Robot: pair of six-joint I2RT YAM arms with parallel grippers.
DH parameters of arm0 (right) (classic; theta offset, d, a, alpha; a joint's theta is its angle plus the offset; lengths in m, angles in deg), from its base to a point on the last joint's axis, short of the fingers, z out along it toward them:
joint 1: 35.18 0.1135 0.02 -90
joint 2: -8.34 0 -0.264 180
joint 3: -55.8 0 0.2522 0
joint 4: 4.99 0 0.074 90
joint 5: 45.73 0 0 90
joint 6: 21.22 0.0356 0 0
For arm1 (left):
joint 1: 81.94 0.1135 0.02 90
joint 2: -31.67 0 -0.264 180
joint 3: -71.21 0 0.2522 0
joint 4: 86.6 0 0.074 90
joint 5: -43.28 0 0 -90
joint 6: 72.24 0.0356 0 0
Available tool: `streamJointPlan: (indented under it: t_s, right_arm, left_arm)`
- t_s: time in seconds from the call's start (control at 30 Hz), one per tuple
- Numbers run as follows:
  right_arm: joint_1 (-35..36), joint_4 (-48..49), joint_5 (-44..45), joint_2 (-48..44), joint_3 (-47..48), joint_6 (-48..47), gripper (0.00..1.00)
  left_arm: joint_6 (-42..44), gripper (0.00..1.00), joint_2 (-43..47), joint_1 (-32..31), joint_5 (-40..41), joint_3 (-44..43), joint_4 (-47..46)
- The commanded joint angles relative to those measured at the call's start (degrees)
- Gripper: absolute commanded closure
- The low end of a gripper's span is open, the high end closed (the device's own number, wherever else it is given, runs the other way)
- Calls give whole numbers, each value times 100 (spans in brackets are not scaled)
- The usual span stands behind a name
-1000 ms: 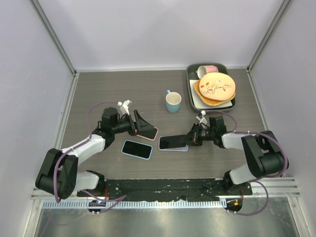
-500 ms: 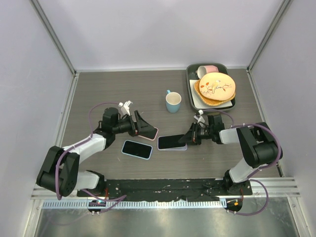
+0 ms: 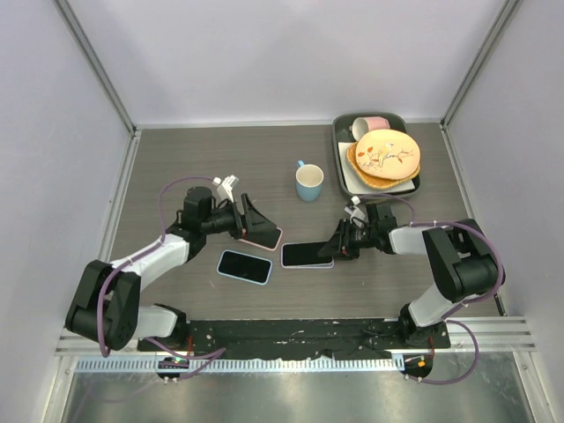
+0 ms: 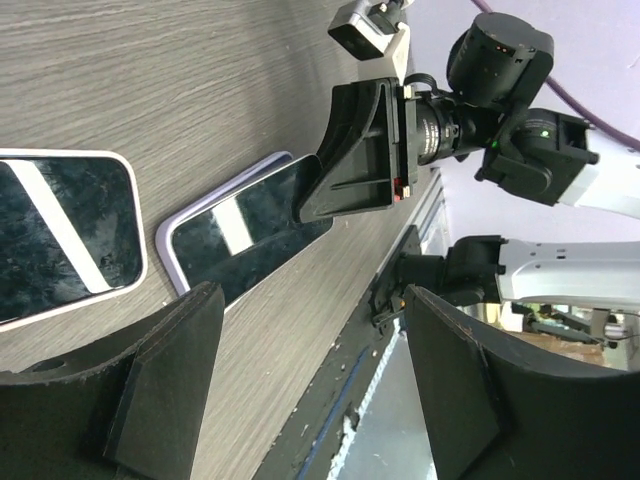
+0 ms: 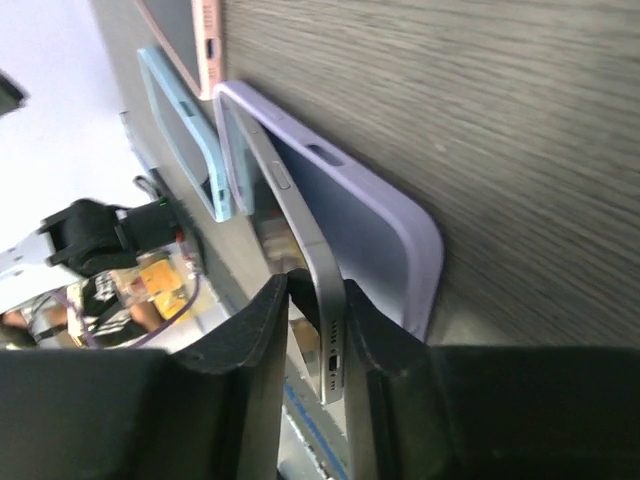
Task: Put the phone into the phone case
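Observation:
The phone (image 3: pixel 307 253) is dark-screened with a grey metal edge (image 5: pixel 320 300). It rests tilted in the lilac phone case (image 5: pixel 372 230), far end down in the case and near end raised. My right gripper (image 3: pixel 340 246) sits at that raised end. Its jaws (image 5: pixel 318 283) straddle the phone's edge, one finger against it and a thin gap at the other. My left gripper (image 3: pixel 255 226) hangs open and empty (image 4: pixel 310 300) above a pink-cased phone (image 3: pixel 264 236), to the left of the lilac phone case (image 4: pixel 170 250).
A phone in a light-blue case (image 3: pixel 244 265) lies flat left of the lilac one. A blue mug (image 3: pixel 309 182) stands behind them. A dark tray (image 3: pixel 338 145) at the back right holds plates and a pink cup.
My right gripper's jaws have eased apart around the phone's end, and phone and gripper shifted slightly down. The left gripper stayed where it was.

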Motion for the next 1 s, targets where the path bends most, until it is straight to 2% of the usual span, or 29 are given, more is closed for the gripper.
streamJointPlan:
  t_s: [0.0,0.1,0.27,0.4,0.57,0.67,0.8,0.97]
  right_arm:
    - [384,-1211,1853,8,-104,-550,64]
    - [498,-1658,2310,-177,19,-629,55]
    - [753,-2090,2916,-361,282,-708,48]
    - [964,-2485,3487,-449,485,-804,47]
    - [1333,-2811,4015,-590,757,-883,45]
    - [1553,-3022,4296,-634,915,-919,44]
    - [1826,-3303,4552,-651,1100,-989,39]
    - [2028,-3453,4737,-730,1241,-1033,34]
  left_arm:
    - [642,24,-43,-79,201,-540,803]
    - [1011,24,-78,-202,457,-866,1351]
    - [1319,24,-148,-518,896,-1296,1947]
    - [1697,24,-368,-914,1466,-1666,2476]
    - [1777,27,-789,-1327,2100,-2018,2898]
    - [1812,35,-1027,-1538,2302,-2176,3065]
    - [1882,54,-1597,-1811,2513,-2535,3355]
    - [1804,69,-1976,-2127,2540,-2677,3295]
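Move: The right hand has the phone's right end between its fingertips. The purple case beneath is centred about 6 cm to its left and 2 cm below. From the open left hand that phone lies roughly 13 cm right, 3 cm back and 13 cm below. The pink-cased phone is nearly under the left hand, about 2 cm ahead; the blue-cased phone lies some 6 cm back and 5 cm left of it. The mug stands 20 cm beyond the purple case. The right fingers let go of the phone's right end over the purple case, opening wide while the hand sinks just under 1 cm; then it stays there and tips its fingers about 35 degrees steeper down, still straddling that end. The left hand lifts slightly, then swings right and down, about 6 cm across and 7 lower, towards the phone's left end, tipping down and half closing, without touching yet. ##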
